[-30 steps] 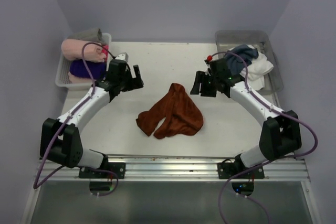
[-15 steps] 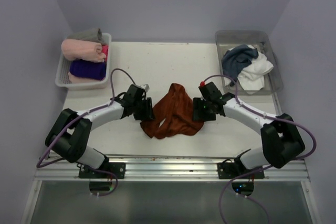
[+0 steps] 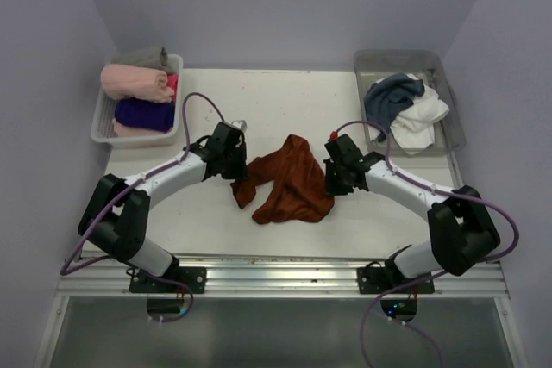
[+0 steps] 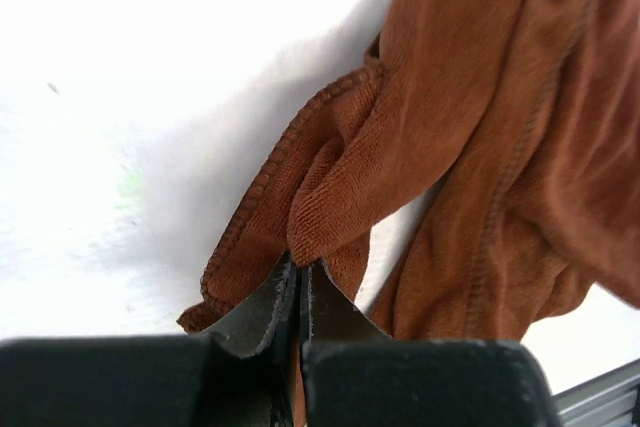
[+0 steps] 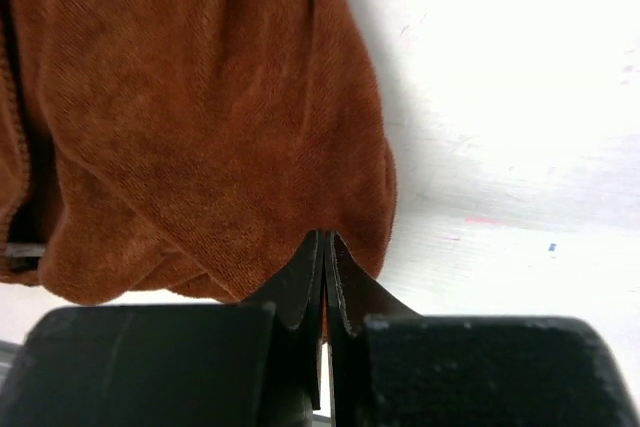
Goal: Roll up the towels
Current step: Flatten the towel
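Note:
A rust-brown towel [image 3: 289, 180] lies crumpled in the middle of the white table. My left gripper [image 3: 239, 168] is shut on a fold at the towel's left edge [image 4: 330, 202], lifted a little off the table. My right gripper [image 3: 329, 180] is shut just over the towel's right edge [image 5: 250, 147]; the cloth lies smooth under the fingertips. A dark slate-blue towel [image 3: 392, 92] and a white towel [image 3: 424, 114] lie heaped in the clear bin [image 3: 451, 131] at the back right.
A white basket [image 3: 103, 122] at the back left holds a pale pink roll [image 3: 134, 82], a deep purple roll [image 3: 142, 113] and a grey cloth. The metal rail [image 3: 276, 273] runs along the near edge.
Both grippers came down from open beside the towel and shut, the left one on its left edge. The towel's left part has been drawn up and inward.

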{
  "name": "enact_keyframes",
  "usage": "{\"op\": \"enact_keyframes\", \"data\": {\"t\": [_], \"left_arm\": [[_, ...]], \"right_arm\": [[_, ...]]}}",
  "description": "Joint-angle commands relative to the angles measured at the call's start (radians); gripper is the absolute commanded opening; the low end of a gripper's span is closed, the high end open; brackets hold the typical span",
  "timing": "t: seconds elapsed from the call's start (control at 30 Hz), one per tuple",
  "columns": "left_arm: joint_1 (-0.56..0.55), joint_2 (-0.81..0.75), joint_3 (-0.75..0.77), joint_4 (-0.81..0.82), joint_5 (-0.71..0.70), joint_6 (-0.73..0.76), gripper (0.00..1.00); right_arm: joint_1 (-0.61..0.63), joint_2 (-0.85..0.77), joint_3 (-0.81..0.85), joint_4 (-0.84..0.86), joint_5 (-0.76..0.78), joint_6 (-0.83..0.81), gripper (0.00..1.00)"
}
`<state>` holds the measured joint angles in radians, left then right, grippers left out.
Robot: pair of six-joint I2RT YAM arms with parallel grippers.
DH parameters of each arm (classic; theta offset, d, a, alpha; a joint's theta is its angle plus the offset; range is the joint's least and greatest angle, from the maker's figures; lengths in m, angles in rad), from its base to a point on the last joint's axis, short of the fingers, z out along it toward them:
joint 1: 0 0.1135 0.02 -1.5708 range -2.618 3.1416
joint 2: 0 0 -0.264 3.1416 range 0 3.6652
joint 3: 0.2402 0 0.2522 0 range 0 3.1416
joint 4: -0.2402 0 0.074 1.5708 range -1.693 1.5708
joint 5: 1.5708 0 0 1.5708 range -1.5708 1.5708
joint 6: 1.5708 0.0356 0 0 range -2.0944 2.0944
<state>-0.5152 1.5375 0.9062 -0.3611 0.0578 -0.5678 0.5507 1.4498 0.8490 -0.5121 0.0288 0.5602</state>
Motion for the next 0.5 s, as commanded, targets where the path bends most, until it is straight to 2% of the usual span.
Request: {"op": "enact_keyframes", "data": {"t": [0.0, 0.03, 0.07, 0.1, 0.17, 0.3, 0.37, 0.47], "left_arm": [[0.021, -0.071, 0.100, -0.036, -0.078, 0.054, 0.00], [0.023, -0.083, 0.105, -0.036, -0.078, 0.057, 0.00], [0.023, -0.091, 0.108, -0.035, -0.076, 0.059, 0.00], [0.024, -0.096, 0.109, -0.030, -0.078, 0.059, 0.00], [0.024, -0.100, 0.108, -0.030, -0.075, 0.057, 0.00], [0.024, -0.103, 0.100, -0.029, -0.073, 0.055, 0.00], [0.024, -0.108, 0.102, -0.029, -0.076, 0.055, 0.00], [0.024, -0.117, 0.105, -0.027, -0.084, 0.057, 0.00]], "right_arm": [[0.002, -0.072, 0.071, -0.015, 0.109, 0.003, 0.00], [0.002, -0.084, 0.071, -0.019, 0.109, 0.001, 0.00], [0.002, -0.089, 0.067, -0.020, 0.105, 0.003, 0.24], [0.002, -0.092, 0.050, -0.013, 0.088, 0.003, 0.41], [0.003, -0.089, 0.026, -0.003, 0.062, 0.021, 0.66], [0.003, -0.080, -0.062, 0.053, -0.004, 0.079, 0.76], [0.005, -0.077, -0.090, 0.078, -0.024, 0.119, 0.76], [0.011, -0.056, -0.134, 0.153, -0.062, 0.150, 0.68]]}}
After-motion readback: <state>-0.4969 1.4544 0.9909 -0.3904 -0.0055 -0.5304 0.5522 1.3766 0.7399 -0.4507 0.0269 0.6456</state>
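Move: My left hand already pinches the towel's left end, about 3 cm above the table; the near right corner lies some 22 cm to its right and 8 cm back. My shut right fingers are low over the right edge, with that same corner roughly 4 cm back and 1 cm left. From the right hand, the towel's far tip is about 14 cm ahead and 9 cm left, its near left corner some 8 cm back and 17 cm left. I open my right fingers wide while lifting about 3 cm off the towel's right edge, then bring them back and down towards the near right corner, ending slightly lower and nearer me, fingers astride the edge. Meanwhile my left hand keeps its pinch, raising the left end about 5 cm and carrying it 3 cm forward, its fingertips tilting some 10 degrees outward, then holds there. ##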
